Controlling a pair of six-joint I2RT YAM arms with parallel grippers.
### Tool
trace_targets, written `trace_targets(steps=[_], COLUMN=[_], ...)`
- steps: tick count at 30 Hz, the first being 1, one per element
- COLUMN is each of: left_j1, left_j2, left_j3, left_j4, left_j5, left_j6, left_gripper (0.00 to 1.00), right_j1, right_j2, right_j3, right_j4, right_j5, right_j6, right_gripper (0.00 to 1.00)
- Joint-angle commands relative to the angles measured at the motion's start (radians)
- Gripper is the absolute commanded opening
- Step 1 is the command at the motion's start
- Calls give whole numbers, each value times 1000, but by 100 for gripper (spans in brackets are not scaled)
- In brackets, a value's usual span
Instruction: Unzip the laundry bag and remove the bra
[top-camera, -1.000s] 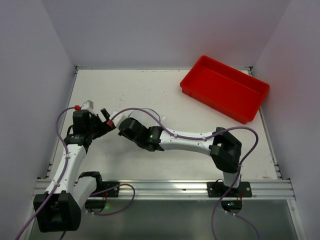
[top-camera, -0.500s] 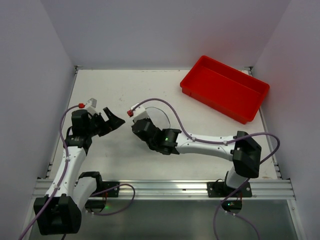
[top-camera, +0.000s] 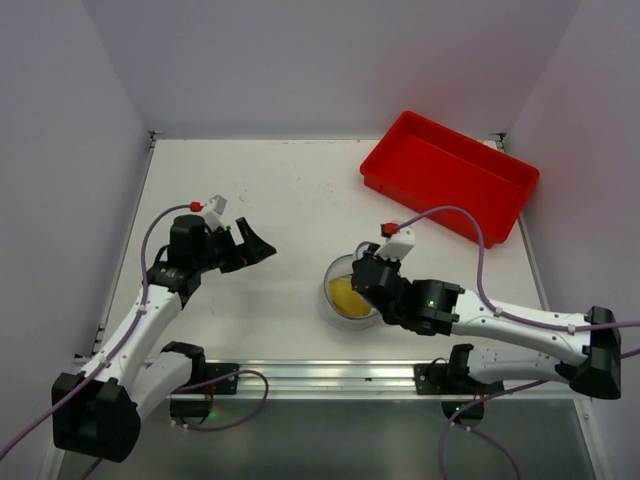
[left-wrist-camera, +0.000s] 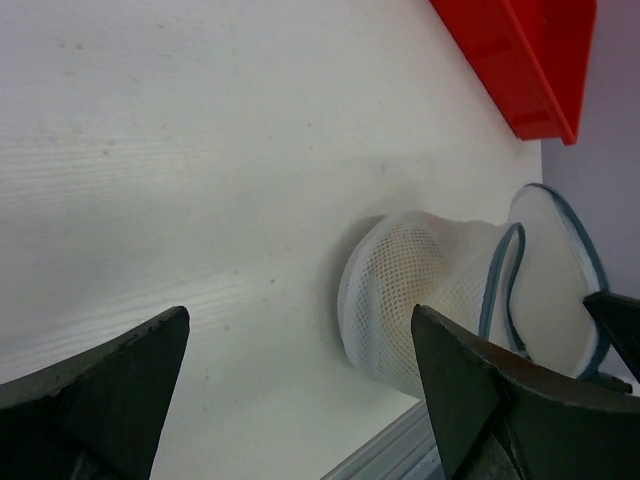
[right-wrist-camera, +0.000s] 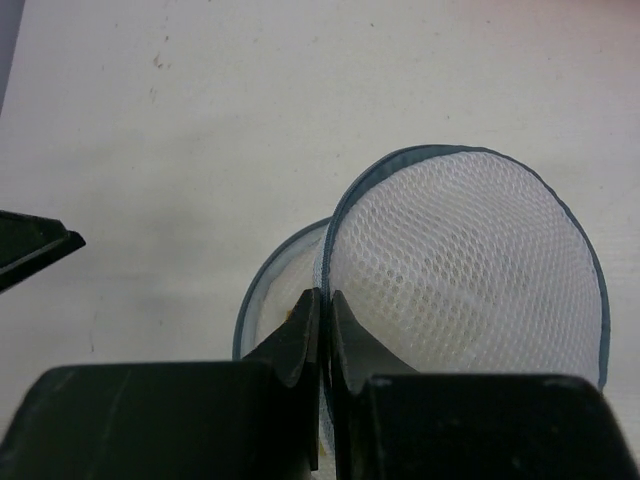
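The laundry bag (top-camera: 335, 278) lies near the table's front edge, its two white mesh halves parted. One blue-rimmed half (right-wrist-camera: 470, 270) stands lifted, the other (right-wrist-camera: 262, 292) lies under it. Something yellow, the bra (top-camera: 348, 296), shows inside the open bag. My right gripper (right-wrist-camera: 322, 297) is shut on the lifted half's blue rim, and it sits at the bag's right side (top-camera: 368, 280). My left gripper (top-camera: 256, 250) hovers open to the left of the bag, holding nothing. In the left wrist view the bag (left-wrist-camera: 420, 290) lies beyond its spread fingers (left-wrist-camera: 150, 350).
A red plastic tray (top-camera: 450, 185) stands at the back right, its corner also in the left wrist view (left-wrist-camera: 520, 60). The metal rail (top-camera: 330, 378) with both arm bases runs along the near edge, just in front of the bag.
My right arm has swung from the table's left-middle to its middle, taking the bag along; the bag now lies open. My left gripper has shifted slightly right and stays open.
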Motion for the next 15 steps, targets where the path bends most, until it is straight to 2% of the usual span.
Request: trace_targets(steps=[1, 5, 6, 10, 15], left_j1=[-137, -286, -358, -504, -604], left_j2=[36, 118, 160, 272, 387], left_j3=[83, 167, 208, 288, 355], left_j4=[70, 99, 104, 107, 95], left_j5=[-41, -56, -88, -154, -226], left_j6=[-22, -14, -5, 28, 53], left_gripper=[95, 95, 95, 95, 90], right_j1=[0, 2, 0, 0, 2], right_j2=[-97, -136, -138, -136, -142], right_j3=[-84, -115, -119, -135, -143], right_j4=[-33, 25, 47, 87, 99], right_j5=[50, 51, 42, 27, 15], right_j6=[188, 107, 93, 68, 63], right_gripper=[0, 0, 0, 0, 0])
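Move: The yellow bra sits inside the open laundry bag, about 21 cm to the left gripper's right, some 8 cm back and 9 cm below it. The bag's mouth rim lies about 19 cm right, 6 cm back and 6 cm below; its raised flap is about 24 cm right, 4 cm back and 4 cm above. From the right gripper, still pinching that flap, the bra is roughly 4 cm back, 2 cm left and 14 cm below. Sweep the left gripper about 16 cm to the right towards the bag's open mouth, easing slightly back and up, and swing its fingers some 25 degrees clockwise, keeping them wide open. Keep the right gripper shut on the flap and let it settle about 2 cm to the right and slightly down and back. ##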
